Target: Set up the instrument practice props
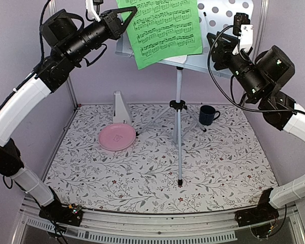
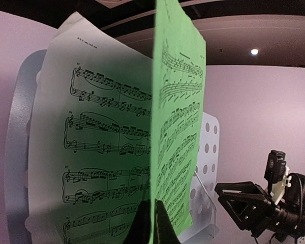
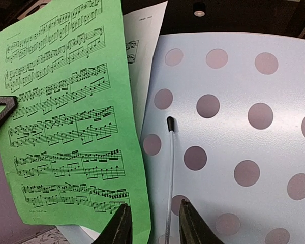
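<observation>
The pale perforated music stand (image 1: pixel 221 15) stands on its silver tripod (image 1: pixel 179 127) at the back of the table. The green music sheet (image 1: pixel 162 30) leans on its desk. My left gripper (image 1: pixel 131 14) is shut on the sheet's left edge; in the left wrist view the green sheet (image 2: pixel 178 127) runs edge-on between the fingers (image 2: pixel 165 226). The white music sheet (image 2: pixel 101 152) lies behind it and shows in the right wrist view (image 3: pixel 140 66). My right gripper (image 3: pixel 153 223) is open and empty at the desk's lower part, astride a thin wire page holder (image 3: pixel 170 162). The white metronome (image 1: pixel 121 108) stands at the back left.
A pink plate (image 1: pixel 117 137) lies in front of the metronome. A dark blue mug (image 1: pixel 208 115) stands right of the tripod. A tripod leg reaches forward to mid-table (image 1: pixel 180 180). Purple walls close in the back and sides.
</observation>
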Controlling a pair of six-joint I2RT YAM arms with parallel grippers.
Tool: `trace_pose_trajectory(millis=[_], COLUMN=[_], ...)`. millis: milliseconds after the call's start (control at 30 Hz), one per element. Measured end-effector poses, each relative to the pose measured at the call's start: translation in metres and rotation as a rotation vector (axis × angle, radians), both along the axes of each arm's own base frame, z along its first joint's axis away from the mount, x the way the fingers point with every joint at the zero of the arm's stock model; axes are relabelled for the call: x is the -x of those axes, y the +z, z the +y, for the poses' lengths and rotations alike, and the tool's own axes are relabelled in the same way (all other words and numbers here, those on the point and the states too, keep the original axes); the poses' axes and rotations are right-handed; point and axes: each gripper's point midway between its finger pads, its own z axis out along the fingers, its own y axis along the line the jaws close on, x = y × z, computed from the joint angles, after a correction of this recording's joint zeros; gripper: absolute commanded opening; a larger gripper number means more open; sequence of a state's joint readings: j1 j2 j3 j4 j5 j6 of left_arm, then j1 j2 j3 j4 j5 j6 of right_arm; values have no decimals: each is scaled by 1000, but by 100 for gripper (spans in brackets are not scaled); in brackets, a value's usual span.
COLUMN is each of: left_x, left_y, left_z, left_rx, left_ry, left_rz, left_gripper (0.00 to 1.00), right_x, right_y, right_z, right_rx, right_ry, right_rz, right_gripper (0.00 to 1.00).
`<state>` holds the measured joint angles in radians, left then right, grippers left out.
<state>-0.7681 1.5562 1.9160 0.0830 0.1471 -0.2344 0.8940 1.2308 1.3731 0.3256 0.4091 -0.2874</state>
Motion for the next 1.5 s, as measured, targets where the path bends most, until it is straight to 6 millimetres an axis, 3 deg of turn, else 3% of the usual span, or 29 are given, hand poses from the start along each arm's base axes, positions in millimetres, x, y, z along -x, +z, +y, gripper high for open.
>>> trace_pose_trajectory(millis=[367,633,1500], left_x=[-1,-1,-15], left_y=[1,3,3], left_z=[1,3,-7], left_rx=[-12,-11,-23], left_ry=[18,28,51], left_rz=[-9,-15,-16], left_gripper=[0,0,0], right_x=[-14,-22,-19], right_y=[3,-1,2], right_z=[2,4,-1], right_rx=[8,17,-38], right_ry=[-66,-103,-118], right_rz=[1,7,-62], right_gripper=[26,0,0])
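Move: My right hand, jaws part open, is almost at the music stand's right page-holder rod, which runs between the fingertips about 2 cm ahead and level sideways. The green sheet's middle is roughly 16 cm to my right hand's left, neither ahead nor back, and the white sheet's some 18 cm left and 3 cm ahead, both about 5 cm higher. From my left hand, still pinching the green sheet, that rod lies about 26 cm right, 3 cm ahead and 5 cm lower. I ease my right hand forward a little over 2 cm onto the thin rod, turning it slightly clockwise while the fingers close, and pinch the rod below its black tip; then I stay there, tipping the fingertips up a few degrees. My left hand keeps its pinch on the green sheet's left side, nearly still, before edging about 1.5 cm forward towards the board. ##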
